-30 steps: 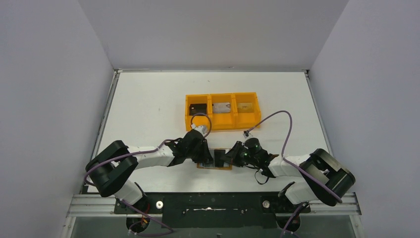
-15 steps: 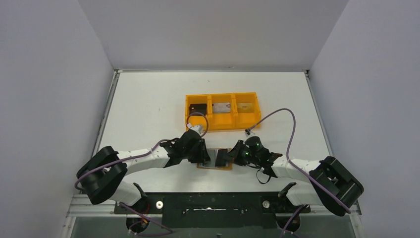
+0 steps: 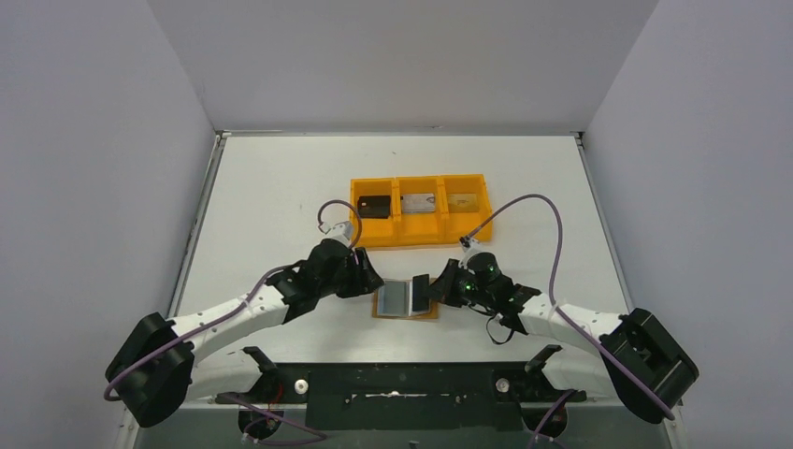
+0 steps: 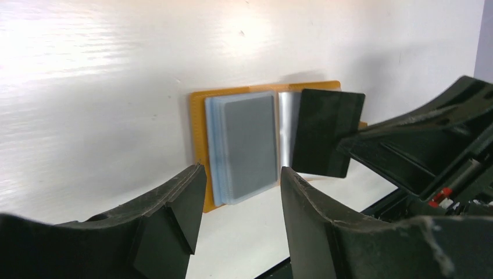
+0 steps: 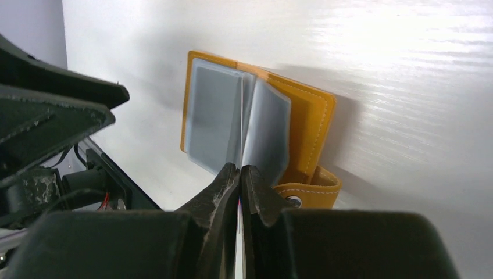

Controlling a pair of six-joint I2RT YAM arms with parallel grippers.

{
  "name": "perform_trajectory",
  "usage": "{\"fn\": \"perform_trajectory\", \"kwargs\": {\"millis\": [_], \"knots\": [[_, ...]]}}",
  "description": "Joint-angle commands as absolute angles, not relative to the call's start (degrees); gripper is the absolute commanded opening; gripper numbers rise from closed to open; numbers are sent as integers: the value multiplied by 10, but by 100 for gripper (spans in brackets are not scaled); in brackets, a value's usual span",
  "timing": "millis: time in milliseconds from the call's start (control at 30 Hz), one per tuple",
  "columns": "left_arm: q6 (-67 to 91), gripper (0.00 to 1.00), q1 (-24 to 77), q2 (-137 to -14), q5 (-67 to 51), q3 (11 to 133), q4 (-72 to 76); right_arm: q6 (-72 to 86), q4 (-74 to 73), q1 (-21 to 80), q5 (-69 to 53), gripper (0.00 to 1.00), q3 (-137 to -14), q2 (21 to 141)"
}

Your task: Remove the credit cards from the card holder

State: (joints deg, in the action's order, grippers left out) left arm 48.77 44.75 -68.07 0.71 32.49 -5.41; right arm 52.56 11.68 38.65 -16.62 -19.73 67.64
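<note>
The tan card holder [image 3: 405, 315] lies open on the table near the front edge, with grey-blue plastic sleeves [image 4: 247, 142] stacked in its left half. My right gripper [image 3: 428, 292] is shut on a dark credit card [image 4: 327, 132] held upright over the holder's right half. In the right wrist view this card [image 5: 240, 128] shows edge-on, running out from the shut right gripper [image 5: 240, 171] above the holder [image 5: 311, 116]. My left gripper [image 3: 369, 281] sits just left of the holder, apart from it. In its own wrist view the left gripper [image 4: 241, 174] is open, with nothing between the fingers.
An orange three-compartment tray [image 3: 420, 238] stands just behind the holder. Each compartment holds one card: a dark card [image 3: 374, 205], a silvery card [image 3: 418, 201] and another card [image 3: 461, 200]. The black mounting rail [image 3: 402, 383] runs along the near edge.
My left gripper has opened and drawn back to the left, off the card holder. The right gripper stays shut on the dark card, now uncovered beside the holder's stack.
</note>
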Motion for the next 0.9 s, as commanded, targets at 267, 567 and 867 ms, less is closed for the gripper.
{"fn": "perform_trajectory", "kwargs": {"millis": [267,567,867], "knots": [[457,66,342,-576,4,300,-111,398,183,391,-174,0,-224,593],[412,82,217,-528,14,341,-196,249,138,434,-97,0,-295,592],[369,86,201,-485,123,394,-255,65,76,473,-26,0,-421,677]]}}
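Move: The black card is already pinched in the right hand, just clear of its pocket, with the open card holder's middle about 7 cm to the left and 4 cm below. The tray's left compartment, with the other black cards, lies some 22 cm ahead, 15 cm left and 3 cm below; the silver cards in the middle compartment are about 22 cm ahead and 4 cm left. From the left hand, the left compartment is roughly 19 cm straight ahead and 5 cm lower. The black card, still held between the closed right fingertips, is lifted away from the card holder about 10 cm, then carried forward and left towards the tray as it rises, while the wrist tips the fingers up by some 40 degrees. The empty left hand swings well out to its left, away from the holder, slightly forward and finally up, opening wide and turning counter-clockwise. ##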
